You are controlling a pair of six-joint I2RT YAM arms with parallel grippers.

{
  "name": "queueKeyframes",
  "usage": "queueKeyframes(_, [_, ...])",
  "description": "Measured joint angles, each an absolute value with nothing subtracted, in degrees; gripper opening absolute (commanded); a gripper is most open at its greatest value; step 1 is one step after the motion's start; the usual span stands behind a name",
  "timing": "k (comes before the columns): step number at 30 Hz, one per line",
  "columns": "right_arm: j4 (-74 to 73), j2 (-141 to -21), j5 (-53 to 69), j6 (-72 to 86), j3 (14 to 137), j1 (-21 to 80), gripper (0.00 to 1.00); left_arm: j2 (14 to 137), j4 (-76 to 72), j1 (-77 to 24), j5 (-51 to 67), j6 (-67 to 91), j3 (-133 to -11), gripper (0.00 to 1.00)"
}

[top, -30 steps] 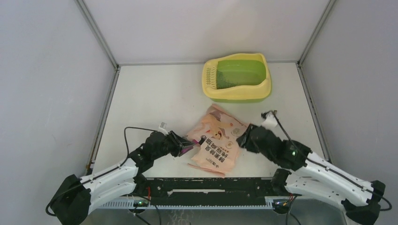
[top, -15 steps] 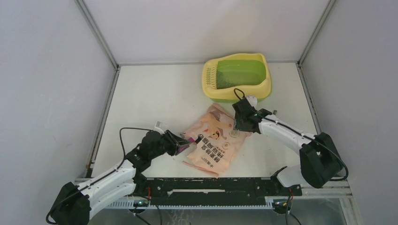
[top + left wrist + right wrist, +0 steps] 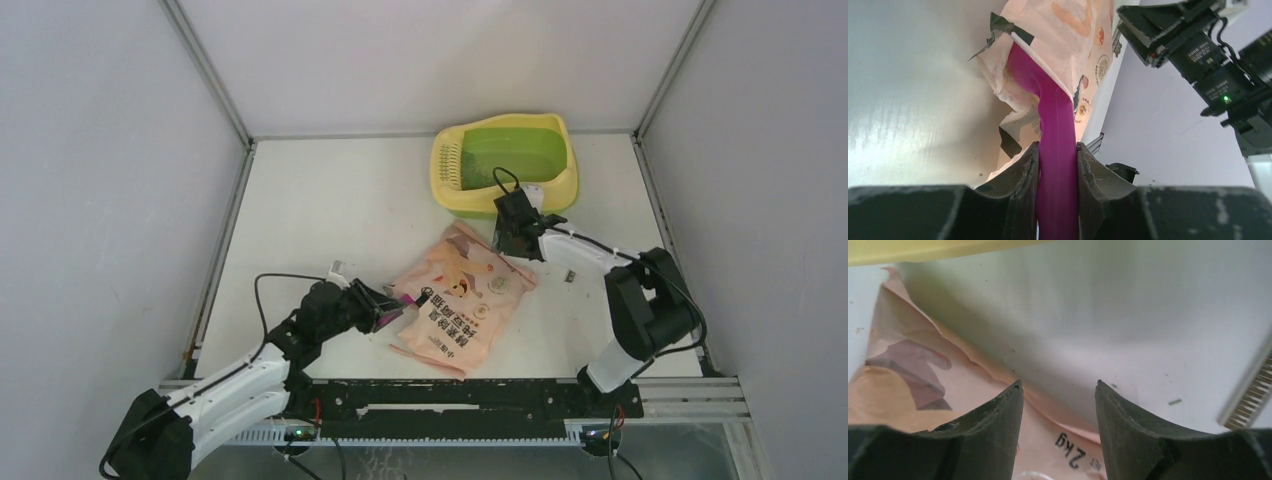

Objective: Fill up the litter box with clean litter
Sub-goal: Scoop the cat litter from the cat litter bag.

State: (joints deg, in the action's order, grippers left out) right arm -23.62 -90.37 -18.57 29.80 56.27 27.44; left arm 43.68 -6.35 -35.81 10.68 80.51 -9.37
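Observation:
The litter box (image 3: 563,130), pale yellow with a green basin, stands at the back of the table. A peach-pink bag (image 3: 460,300) lies in the middle. My left gripper (image 3: 385,312) is shut on the handle of a magenta scoop (image 3: 1055,120), whose head reaches into the bag's torn mouth (image 3: 1013,65). My right gripper (image 3: 510,240) hovers open over the bag's far edge (image 3: 923,390), nothing between its fingers, just in front of the box's yellow rim (image 3: 923,250). A few dark specks of litter (image 3: 1113,386) dot the table there.
A small dark object (image 3: 567,276) lies on the table to the right of the bag. A black rail (image 3: 450,395) runs along the near edge. Grey walls close in the left, right and back sides.
My right arm has swung from the near right out over the bag's far end, toward the litter box, and its jaws have widened. The left gripper still holds the scoop, barely moved.

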Motion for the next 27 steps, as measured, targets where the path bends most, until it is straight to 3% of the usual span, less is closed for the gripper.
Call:
queueKeyframes(12, [-21.04, -96.92, -6.98, 28.29, 57.21, 27.2, 0.6, 60.58, -21.98, -35.22, 13.87, 74.32, -11.27, 0.01])
queueKeyframes(27, [-22.17, -96.68, -8.8, 27.24, 57.82, 33.17, 0.61, 77.56, -43.22, -35.07, 16.78, 66.35, -12.4, 0.0])
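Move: The left gripper already holds the scoop with its bowl inside the cat litter bag. The bag's mouth lies about 3 cm ahead, 5 cm right and slightly below this hand; the bag's middle is some 14 cm right. From the open right gripper, the bag's far right side is roughly 3 cm back, 7 cm left and 4 cm lower. The litter box's middle stands some 15 cm ahead and 2 cm left, and a metal strip 5 cm back, 14 cm right. Drive the left gripper forward and right about 6 cm, easing slightly down and turning a little clockwise with the fingertips tilting up, so the still-gripped scoop slides deeper into the bag. Meanwhile lower the open right gripper 3 cm, then sweep it about 6 cm left and slightly back, turning counter-clockwise, to bring its left finger against the bag's far side; keep it open. ##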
